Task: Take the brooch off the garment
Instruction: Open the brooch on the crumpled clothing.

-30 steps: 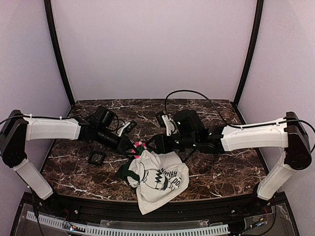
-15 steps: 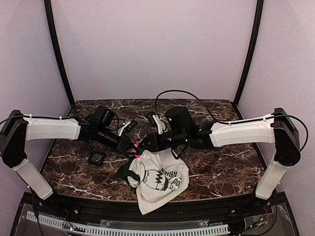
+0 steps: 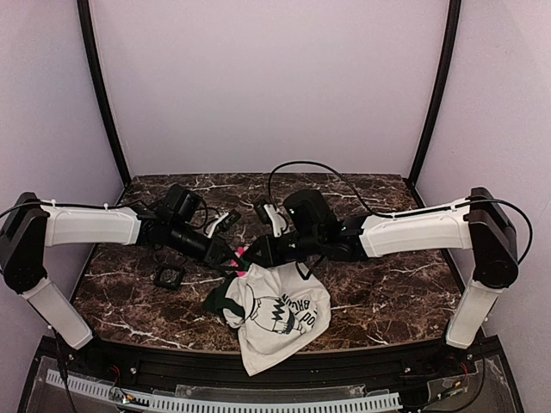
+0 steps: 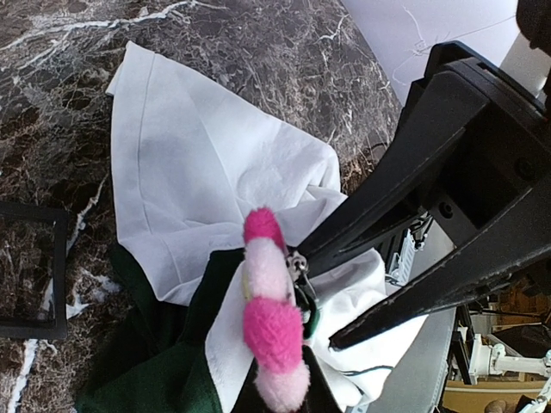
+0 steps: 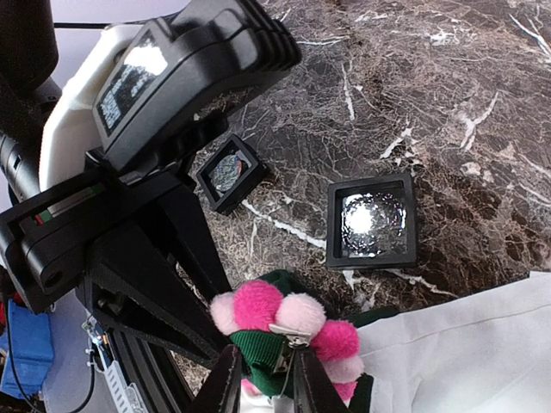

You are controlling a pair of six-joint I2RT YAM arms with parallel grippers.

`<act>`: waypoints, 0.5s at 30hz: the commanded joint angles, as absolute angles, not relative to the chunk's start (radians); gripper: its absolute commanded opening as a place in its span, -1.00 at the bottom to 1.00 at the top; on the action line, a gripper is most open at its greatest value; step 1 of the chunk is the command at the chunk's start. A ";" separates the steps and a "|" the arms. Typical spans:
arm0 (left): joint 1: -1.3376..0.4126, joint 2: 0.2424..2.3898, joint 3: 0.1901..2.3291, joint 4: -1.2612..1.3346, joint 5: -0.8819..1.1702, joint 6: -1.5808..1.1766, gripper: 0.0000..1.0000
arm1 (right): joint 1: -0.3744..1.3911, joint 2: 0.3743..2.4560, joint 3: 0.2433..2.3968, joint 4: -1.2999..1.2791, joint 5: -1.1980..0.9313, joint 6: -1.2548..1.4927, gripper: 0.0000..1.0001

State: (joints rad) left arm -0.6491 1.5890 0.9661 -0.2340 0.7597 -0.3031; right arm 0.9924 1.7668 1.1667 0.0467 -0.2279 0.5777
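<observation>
The brooch [image 3: 242, 255], a ring of pink and pale pink pompom petals [image 5: 258, 305], sits on the dark green collar of the garment [image 3: 280, 314]. The garment is a white T-shirt with a black drawing, lying crumpled near the front edge. My left gripper [image 3: 225, 252] reaches in from the left and is shut on the brooch's lowest petal [image 4: 280, 379]. My right gripper [image 5: 265, 357] comes from the right. Its jaws stand open around the metal clip behind the brooch [image 4: 271, 318]. White shirt cloth [image 4: 189, 172] spreads out beyond it.
Small black square frames lie on the marble table [image 3: 387, 284]: one left of the shirt [image 3: 168, 276], and two show in the right wrist view [image 5: 372, 219] [image 5: 228, 172]. The shirt's hem hangs over the table's front edge. Both arms meet closely above the collar.
My right arm has swung left to the brooch, and its jaws have narrowed around the metal clip. The left gripper has stayed where it was, still shut.
</observation>
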 commanded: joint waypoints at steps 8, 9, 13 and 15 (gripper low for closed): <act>-0.655 1.554 0.964 -0.192 0.793 -0.309 -0.98 | 0.986 1.789 1.173 0.062 -0.246 0.612 -1.00; -0.655 1.555 0.961 -0.178 0.800 -0.317 -0.98 | 0.986 1.786 1.170 0.069 -0.244 0.618 -1.00; -0.655 1.566 0.950 -0.135 0.843 -0.353 -0.86 | 0.991 1.774 1.146 0.103 -0.222 0.632 -1.00; -0.655 1.570 0.949 -0.126 0.854 -0.361 -0.76 | 0.997 1.769 1.140 0.107 -0.199 0.631 -1.00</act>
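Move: The brooch's metal clasp sits practically between the right fingertips, about 1 cm ahead and 1 cm left of that hand's point and level with it. A black box lies on the table roughly 7 cm ahead, 8 cm left and 13 cm below; the shirt's printed front is some 7 cm back, 6 cm right and 12 cm down. For the left hand, the clasp is about 3 cm to its right, 1 cm ahead and 2 cm above. Without travelling, the right gripper shuts its slightly parted fingertips completely, pinching the brooch's metal clasp from both sides; its wrist turns only a couple of degrees. The left hand stays put within about half a centimetre and keeps its narrow pinch on the fluffy pink-and-white ring, steadying the brooch. ##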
